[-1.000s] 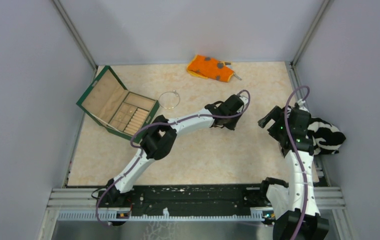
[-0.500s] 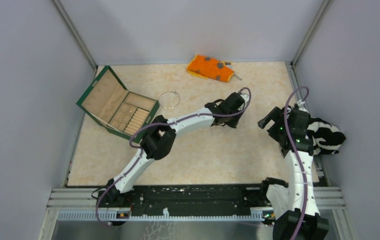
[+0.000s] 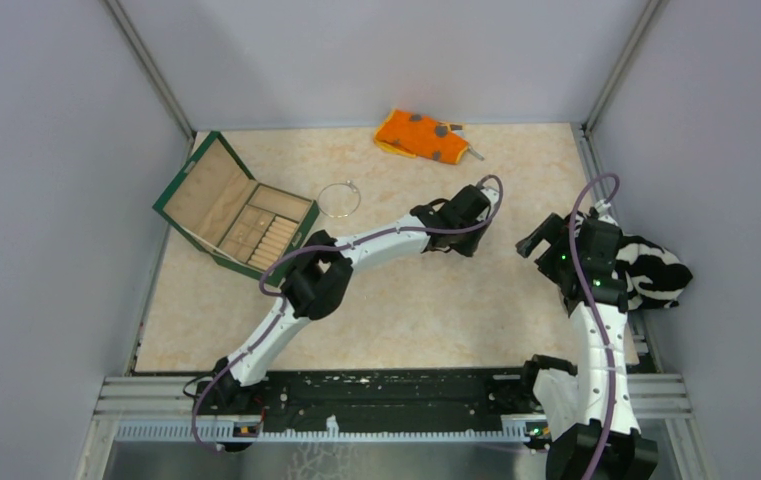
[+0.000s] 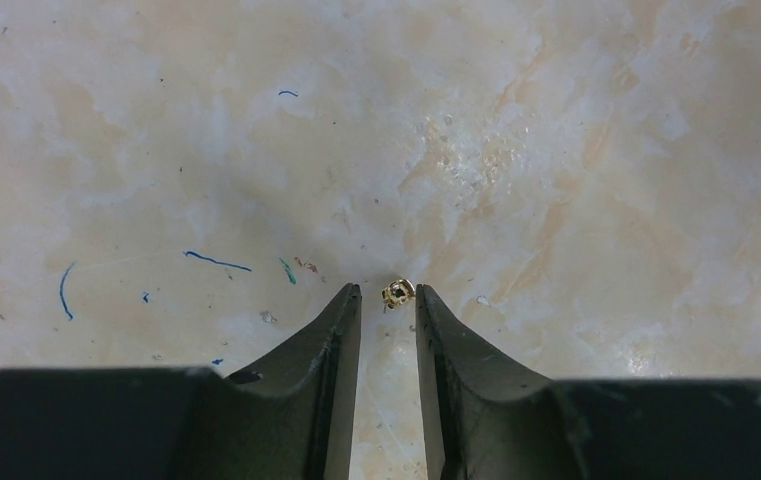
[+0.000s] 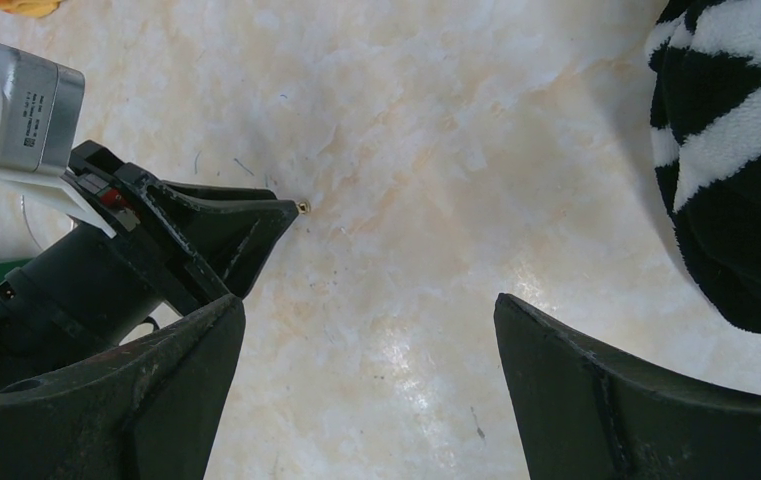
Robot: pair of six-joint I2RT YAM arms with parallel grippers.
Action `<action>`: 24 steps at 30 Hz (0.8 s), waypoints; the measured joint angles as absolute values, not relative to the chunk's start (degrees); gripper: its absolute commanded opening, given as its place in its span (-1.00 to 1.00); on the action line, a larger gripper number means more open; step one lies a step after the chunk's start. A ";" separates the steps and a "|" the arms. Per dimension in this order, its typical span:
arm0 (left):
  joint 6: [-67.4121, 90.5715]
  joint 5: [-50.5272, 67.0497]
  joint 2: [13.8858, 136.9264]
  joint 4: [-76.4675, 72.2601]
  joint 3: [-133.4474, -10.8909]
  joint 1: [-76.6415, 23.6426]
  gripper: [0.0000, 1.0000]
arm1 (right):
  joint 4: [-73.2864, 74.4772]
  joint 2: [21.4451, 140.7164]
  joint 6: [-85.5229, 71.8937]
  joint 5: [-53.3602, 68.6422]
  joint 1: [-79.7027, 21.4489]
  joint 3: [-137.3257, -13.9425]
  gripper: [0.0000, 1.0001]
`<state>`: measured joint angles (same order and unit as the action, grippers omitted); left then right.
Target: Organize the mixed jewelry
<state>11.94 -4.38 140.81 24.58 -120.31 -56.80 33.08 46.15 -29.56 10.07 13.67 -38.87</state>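
A tiny gold stud point(image 4: 398, 291) of the mixed jewelry lies on the marbled table, just past the tips of my left gripper point(image 4: 388, 292). It rests against the right fingertip point(image 4: 422, 296); the jaws stand a narrow gap apart and do not clamp it. The same stud point(image 5: 303, 206) shows in the right wrist view at the left gripper's tips. The thin silvery bangle point(image 3: 338, 199) lies flat beside the open box. My right gripper point(image 5: 368, 300) hangs wide open over bare table, nothing between its fingers.
An open green wooden jewelry box point(image 3: 236, 215) with several compartments sits at the left. The orange grey-spotted cloth point(image 3: 422, 136) lies at the back wall. The black-and-white striped cloth point(image 5: 736, 150) is bunched at the right edge, behind the right arm.
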 measured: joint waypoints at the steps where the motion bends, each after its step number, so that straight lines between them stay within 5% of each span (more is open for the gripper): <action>1: 11.92 -4.45 140.86 24.60 -120.31 -56.80 -0.39 | 33.08 46.15 -29.56 10.11 13.67 -38.87 0.88; 16: 12.10 -4.45 141.49 25.50 -120.33 -56.80 -0.61 | 33.08 46.17 -29.54 10.24 13.67 -38.87 0.88; 21: 12.19 -4.40 141.49 25.45 -120.33 -56.80 -1.00 | 33.08 46.17 -29.54 10.24 13.67 -38.87 0.88; 24: 12.21 -4.40 141.49 25.45 -120.33 -56.80 -1.00 | 33.08 46.17 -29.54 10.24 13.67 -38.87 0.88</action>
<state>12.21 -4.40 141.49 25.45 -120.33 -56.80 33.08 46.17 -29.54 10.24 13.67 -38.87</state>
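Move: The small gold earring lies on the table practically at the left hand's point, between the partly open fingertips and about 1 cm below. Down on the table, the bracelet ring is some 15 cm ahead of that hand and 31 cm to its left, and the orange cloth about 33 cm ahead and 10 cm to the left. From the right hand, the earring is roughly 9 cm ahead, 11 cm left and 11 cm below. The left hand sinks almost straight down by about 1 cm onto the earring, its wrist barely turning, with the tips still partly open. It then holds still just over the table while the fingers, open about a third, close slowly and then quickly until shut, their tips coming together right at the earring's near edge. ##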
